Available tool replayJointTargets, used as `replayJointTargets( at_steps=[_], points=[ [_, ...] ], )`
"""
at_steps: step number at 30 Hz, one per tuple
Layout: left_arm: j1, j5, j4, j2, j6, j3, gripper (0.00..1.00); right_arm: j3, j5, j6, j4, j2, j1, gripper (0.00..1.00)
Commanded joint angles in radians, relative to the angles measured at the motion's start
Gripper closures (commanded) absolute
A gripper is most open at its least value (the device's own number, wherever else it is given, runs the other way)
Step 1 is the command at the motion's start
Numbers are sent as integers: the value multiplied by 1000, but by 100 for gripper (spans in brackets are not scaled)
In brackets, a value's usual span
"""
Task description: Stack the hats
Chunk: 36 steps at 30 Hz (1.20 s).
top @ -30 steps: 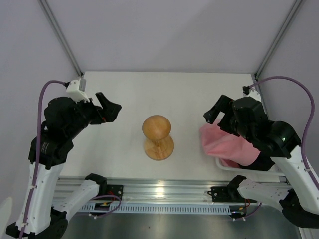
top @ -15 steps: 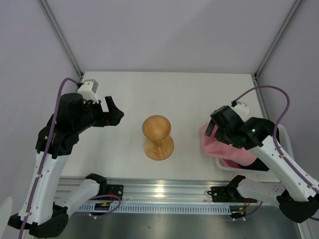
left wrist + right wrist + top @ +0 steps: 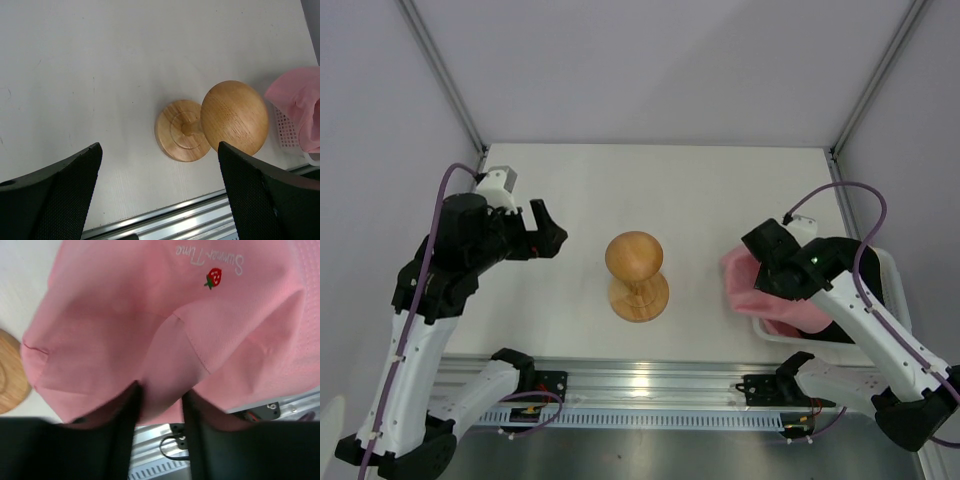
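The pink hat (image 3: 760, 288) hangs over the left rim of the white basket (image 3: 891, 264), its brim spilling onto the table. In the right wrist view the pink hat (image 3: 175, 315) fills the frame, showing a small strawberry mark. My right gripper (image 3: 160, 390) is down on it, its two fingers pinching a raised fold of the pink fabric. A dark thing shows under the pink hat in the basket; I cannot tell what it is. My left gripper (image 3: 548, 232) hovers open left of the stand, holding nothing; in its own view the left gripper (image 3: 159, 147) is spread wide.
A wooden round-topped stand (image 3: 636, 275) rises at the table's middle, also seen as the stand (image 3: 232, 116) in the left wrist view. The basket's perforated wall (image 3: 282, 134) shows at the right edge there. The metal rail (image 3: 640, 385) runs along the near edge.
My right gripper has dropped onto the pink hat and drawn its fingers in on a fold of it. The left arm shifted slightly and stayed open.
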Motion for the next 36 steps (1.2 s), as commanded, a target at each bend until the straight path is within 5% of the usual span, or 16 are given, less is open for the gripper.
replayJointTargets(
  at_steps=[1, 2, 4, 10, 17, 30, 36],
  points=[
    [6, -3, 15, -8, 18, -11, 1, -16, 5, -18, -16, -23, -3, 66],
    [6, 2, 15, -14, 18, -12, 0, -10, -3, -29, -14, -30, -4, 84],
    [6, -4, 16, -22, 15, -26, 0, 33, -34, -45, 0, -50, -4, 100],
    [6, 7, 33, -42, 5, -43, 1, 273, -287, -291, 177, -49, -4, 100],
    [6, 1, 26, -60, 5, -49, 0, 680, -607, -418, 133, 155, 2, 100],
    [6, -42, 23, -90, 9, -69, 0, 699, -1018, -415, 355, 258, 63, 100],
    [6, -55, 41, -108, -14, -100, 1, 631, -1014, -414, 469, 327, 152, 100]
  ],
)
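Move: About 4 cm ahead and 4 cm to the right of the right hand lies the middle of the pink hat, some 8 cm lower, with a fold already between the half-closed fingers. The black hat sits roughly 20 cm to that hand's right and 5 cm farther out; the wooden stand is about 26 cm to its left and 7 cm ahead. From the left hand, the pink hat is some 53 cm to the right, level, about 20 cm lower. Shutting its half-closed fingers on the pink hat's fold, the right hand pinches it, then carries it up and left together towards the wooden stand. The rise of about 20 cm is nearly all made in the first half; the leftward sweep of some 22 cm keeps on to the end. Meanwhile the wrist turns strongly counter-clockwise and its left side lifts. ##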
